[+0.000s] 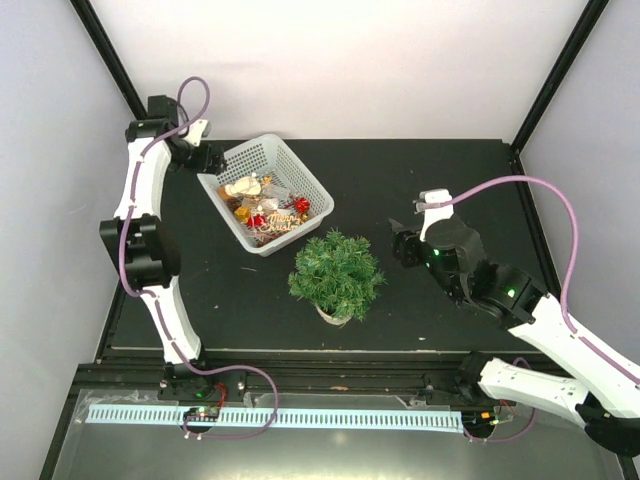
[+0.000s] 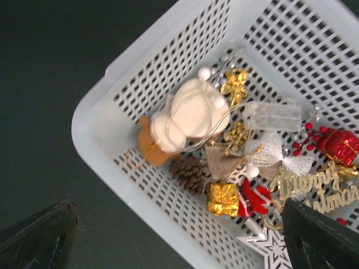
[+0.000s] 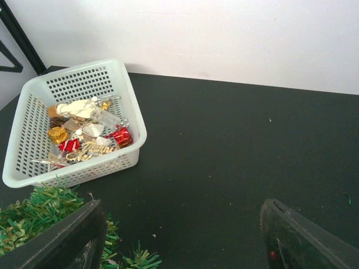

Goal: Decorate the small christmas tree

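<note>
The small christmas tree [image 1: 336,275], bushy green on a small white base, stands at mid-table just in front of the white mesh basket [image 1: 301,171]. My left gripper [image 1: 210,160] hangs open over the basket's left corner, holding nothing. In the left wrist view the open left gripper [image 2: 179,241] looks down on a white pompom figure [image 2: 190,115], a pinecone [image 2: 189,174], a gold gift [image 2: 222,200] and a gold "Merry Christmas" sign [image 2: 314,188]. My right gripper [image 1: 400,245] stands open and empty just right of the tree. The right wrist view shows the tree [image 3: 33,216] beside the left finger [image 3: 61,241].
The basket [image 3: 133,120] also holds a red gift [image 2: 338,145] and a silver star [image 2: 269,246]. Black table [image 1: 450,180] stretches bare to the right of the basket and behind my right gripper [image 3: 182,241]. White walls with black corner posts close in the table.
</note>
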`<move>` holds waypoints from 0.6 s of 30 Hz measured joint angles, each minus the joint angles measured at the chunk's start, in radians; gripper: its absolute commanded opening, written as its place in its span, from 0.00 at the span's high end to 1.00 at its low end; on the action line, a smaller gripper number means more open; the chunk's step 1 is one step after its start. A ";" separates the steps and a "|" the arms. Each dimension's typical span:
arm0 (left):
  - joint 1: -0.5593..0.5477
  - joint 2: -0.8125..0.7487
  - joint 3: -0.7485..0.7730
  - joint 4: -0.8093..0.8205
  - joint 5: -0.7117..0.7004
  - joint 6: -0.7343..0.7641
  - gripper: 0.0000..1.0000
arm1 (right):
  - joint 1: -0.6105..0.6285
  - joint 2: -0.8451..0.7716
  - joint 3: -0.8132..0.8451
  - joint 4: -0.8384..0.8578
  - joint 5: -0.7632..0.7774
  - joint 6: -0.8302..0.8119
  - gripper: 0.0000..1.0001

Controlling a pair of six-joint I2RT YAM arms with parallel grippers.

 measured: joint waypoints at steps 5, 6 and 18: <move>0.082 0.023 -0.069 0.007 0.090 -0.034 0.01 | -0.008 0.005 0.000 0.002 -0.016 0.000 0.24; 0.097 0.031 -0.081 0.011 0.113 -0.042 0.01 | -0.008 0.005 0.000 0.002 -0.018 0.000 0.24; 0.139 0.201 -0.069 0.043 0.234 -0.109 0.01 | -0.012 0.006 -0.003 0.002 -0.025 0.000 0.24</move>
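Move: The left hand is open above the basket's left corner. The pine cone is about 4 cm ahead, 5 cm to its right and 19 cm below. Beside it, the white plush ornament is some 10 cm ahead and 6 cm right of the hand, and the gold cube level with the hand and 9 cm right. The tree stands roughly 30 cm back and 38 cm right. From the right hand, the pine cone lies about 30 cm ahead and 47 cm left. Downwards about 10 cm, the left hand sinks at a steady pace towards the ornaments in the basket's left corner, first also easing some 3 cm to the left. Meanwhile it rolls its left side down and tips, about 20 degrees in all, so that the fingers point more steeply down and in to the right; they stay wide open, one to either side of the rim as the wrist sees it. ##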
